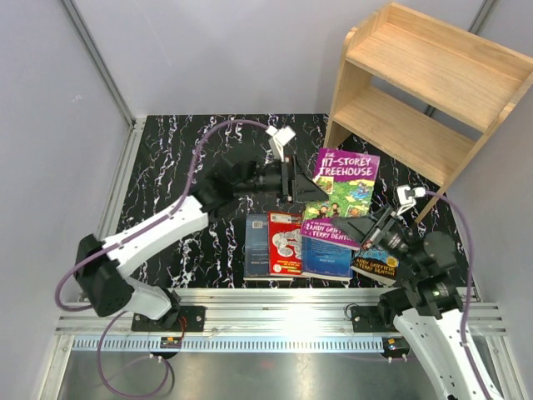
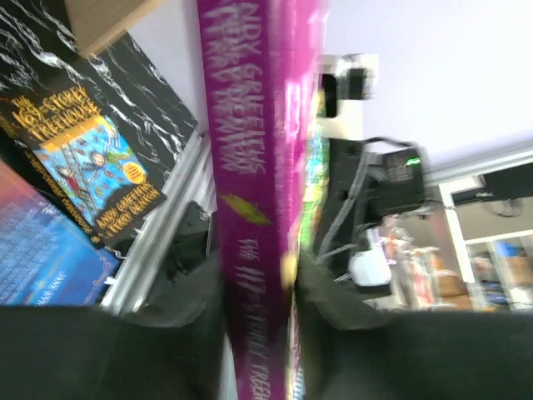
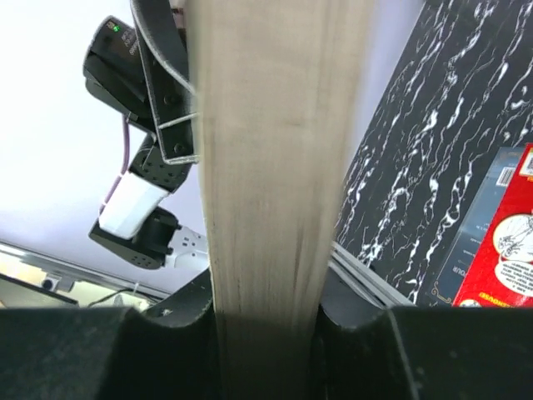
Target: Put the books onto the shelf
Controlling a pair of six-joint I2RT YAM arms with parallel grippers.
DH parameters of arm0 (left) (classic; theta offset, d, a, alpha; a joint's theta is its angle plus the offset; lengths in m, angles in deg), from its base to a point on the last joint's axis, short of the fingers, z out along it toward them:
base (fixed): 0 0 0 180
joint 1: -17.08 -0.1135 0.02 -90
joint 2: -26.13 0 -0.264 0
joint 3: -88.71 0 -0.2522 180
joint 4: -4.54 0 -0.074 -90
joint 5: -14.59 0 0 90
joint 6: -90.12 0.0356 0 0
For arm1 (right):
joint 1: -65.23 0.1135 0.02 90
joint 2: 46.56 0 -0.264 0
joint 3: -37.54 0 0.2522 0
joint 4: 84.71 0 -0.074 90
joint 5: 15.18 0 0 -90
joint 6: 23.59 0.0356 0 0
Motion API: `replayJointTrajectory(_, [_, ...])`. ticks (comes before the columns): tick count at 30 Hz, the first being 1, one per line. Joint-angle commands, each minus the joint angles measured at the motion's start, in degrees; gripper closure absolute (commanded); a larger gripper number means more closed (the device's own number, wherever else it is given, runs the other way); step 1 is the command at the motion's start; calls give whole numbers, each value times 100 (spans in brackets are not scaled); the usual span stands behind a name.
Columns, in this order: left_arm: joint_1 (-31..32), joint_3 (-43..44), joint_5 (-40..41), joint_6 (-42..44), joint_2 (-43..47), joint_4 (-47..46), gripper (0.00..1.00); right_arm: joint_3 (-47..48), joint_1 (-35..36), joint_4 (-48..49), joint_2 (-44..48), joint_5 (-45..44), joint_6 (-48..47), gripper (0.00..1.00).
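A purple-green Treehouse book [image 1: 343,182] hangs tilted above the table, held from two sides. My left gripper [image 1: 301,187] is shut on its purple spine [image 2: 250,167], with both jaws pressed against the covers in the left wrist view [image 2: 258,333]. My right gripper [image 1: 360,229] is shut on the book's beige page edge [image 3: 275,167], its jaws tight on both sides [image 3: 266,333]. Other books lie flat near the front edge: dark blue-grey [image 1: 256,244], red [image 1: 285,242], plain blue [image 1: 326,248] and blue-yellow [image 1: 376,262]. The wooden shelf [image 1: 425,92] stands at the back right.
The black marbled table [image 1: 191,167] is bordered by a metal rail [image 1: 275,300] at the front and grey walls at the left and back. The shelf's side panel [image 1: 346,92] is close behind the held book. The blue-yellow book [image 2: 83,167] lies partly under my right arm.
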Motion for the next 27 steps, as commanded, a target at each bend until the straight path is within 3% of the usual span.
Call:
replayJointTrajectory(1, [-205,515,1384,1431,838,1637,43,1549,-39,-1527,-124,-632,-1067,100])
replayJointTrajectory(2, [-205,480,1760,1529,954,1805,22,2249,-30,-1785,-301,-720,-1242,100])
replayJointTrajectory(5, [-205,138,2315,1741,1463,2218,1,3716,-47,-2604,-1179,-1063,-1875,100])
replayJointTrajectory(14, [-205,-1329,2977,1803,2958,2492,1,7743,-39,-3800,-4220,-2486,-3107,100])
replayJointTrajectory(21, [-205,-2253,2924,1601,3740,2510,1,9663,-65,-3941,-6338,-4288,-3397,100])
replayJointTrajectory(27, [-205,-2675,2924,1583,3995,2597,1,11596,-565,-4239,-8061,-4378,-3064,100])
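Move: Both hands hold the purple 117-Storey book between them, above the books lying on the table. The front-left corner of the shelf's upper board is some 43 cm ahead of the right hand, 6 cm to its right and about 5 cm higher; the blue book lies 9 cm ahead and 29 cm below, the black 169-Storey book 15 cm to the right of the blue one. From the left hand that corner is roughly 39 cm ahead, 12 cm right and 3 cm up; the grey book lies 4 cm ahead, 14 cm left and 31 cm below. Upward first, by about 25 cm, then sweeping forward nearly 30 cm and sinking a little at the end, the right arm carries the pinched purple book towards the shelf's upper board, its hand swinging some 45 degrees clockwise and rolling left side down. The left fingers open wide and let go of the book; that hand draws off some 16 cm left, rising briefly before sinking over the grey book. ##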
